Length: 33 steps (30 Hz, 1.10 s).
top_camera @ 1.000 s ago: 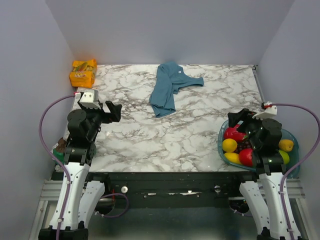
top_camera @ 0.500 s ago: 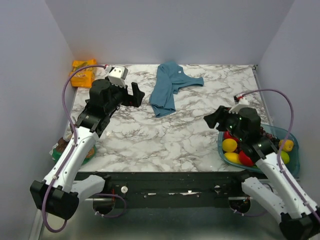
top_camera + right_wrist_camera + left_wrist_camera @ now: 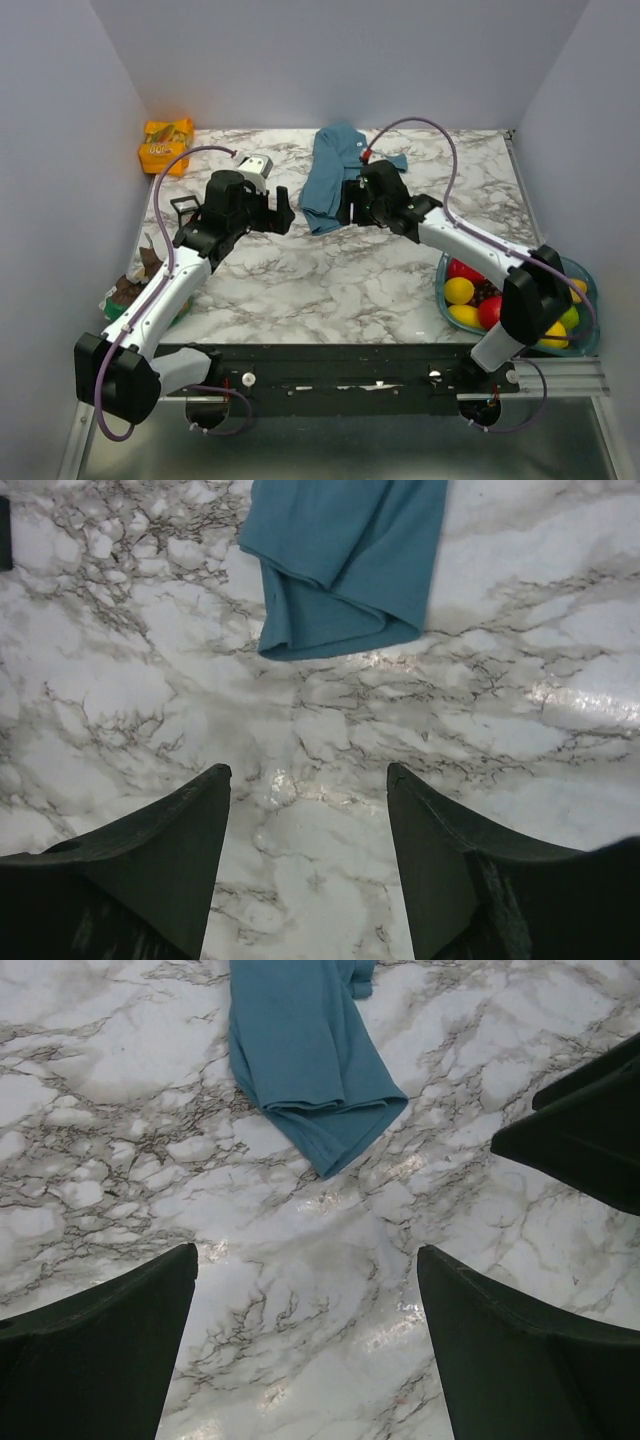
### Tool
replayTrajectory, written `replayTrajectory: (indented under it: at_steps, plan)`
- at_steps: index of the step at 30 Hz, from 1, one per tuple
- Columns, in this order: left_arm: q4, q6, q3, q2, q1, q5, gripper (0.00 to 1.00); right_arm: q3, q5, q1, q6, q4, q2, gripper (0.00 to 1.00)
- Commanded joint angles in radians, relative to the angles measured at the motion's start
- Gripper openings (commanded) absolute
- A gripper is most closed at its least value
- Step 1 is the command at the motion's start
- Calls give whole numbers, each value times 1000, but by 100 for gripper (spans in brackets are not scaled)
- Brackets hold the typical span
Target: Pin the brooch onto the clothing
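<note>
The clothing (image 3: 328, 172), a teal-blue top, lies bunched on the marble table (image 3: 330, 280) at the back centre. Its folded near end shows in the left wrist view (image 3: 305, 1060) and the right wrist view (image 3: 350, 560). My left gripper (image 3: 281, 213) hangs open just left of that end, with only bare marble between its fingers (image 3: 307, 1255). My right gripper (image 3: 349, 208) stands open just right of the same end, over bare marble (image 3: 308, 770). Its dark fingers (image 3: 590, 1130) show at the right of the left wrist view. The brooch shows as a small white spot on the far part of the clothing.
An orange snack pack (image 3: 165, 146) sits at the back left corner. A small black-framed box (image 3: 183, 208) lies left of my left arm. A blue bowl (image 3: 592, 300) of fruit stands at the front right edge. Dark packets (image 3: 130, 290) lie at the front left edge.
Both arms have swung out from near their bases to the near end of the clothing. The right gripper has left the fruit bowl and crossed to the table's middle.
</note>
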Motion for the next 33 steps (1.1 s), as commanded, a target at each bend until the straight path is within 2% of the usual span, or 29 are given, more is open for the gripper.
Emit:
replayTrajectory:
  at_steps: [1,7,16,23,31,33]
  plan:
    - [-14,-4,30,-13,28,-54,99,218,97,25,-69,-63,157,72]
    - [60,-127,-5,-27,262,113,99,534,100,40,-115,-201,425,71]
    - [65,-138,-7,-45,317,121,99,1048,124,77,-123,-467,791,71]
    - [92,-175,-13,-36,346,203,99,1102,109,87,-89,-492,892,70]
    - [103,-188,-18,-32,356,231,99,1124,149,87,-86,-521,952,71]
    - [106,-192,-18,-30,356,237,99,1128,146,87,-86,-528,962,67]
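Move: The near end of the clothing lies about 10 cm ahead of the right hand, 5 cm to its left and 16 cm below. On the clothing's far part a small white spot sits some 27 cm ahead and 4 cm right of that hand; the clothing's side sleeve ends roughly 22 cm ahead and 11 cm right. From the left hand the near end is about 13 cm ahead, 9 cm right and 21 cm lower. Forward and left, rising slightly before sinking some 13 cm from that height, the right hand swings in over the clothing's near end, fingers open, tilting its left side down and tipping a little downward. The left hand clears away about 8 cm to the left and a little forward and up, turning counter-clockwise, still wide open. ##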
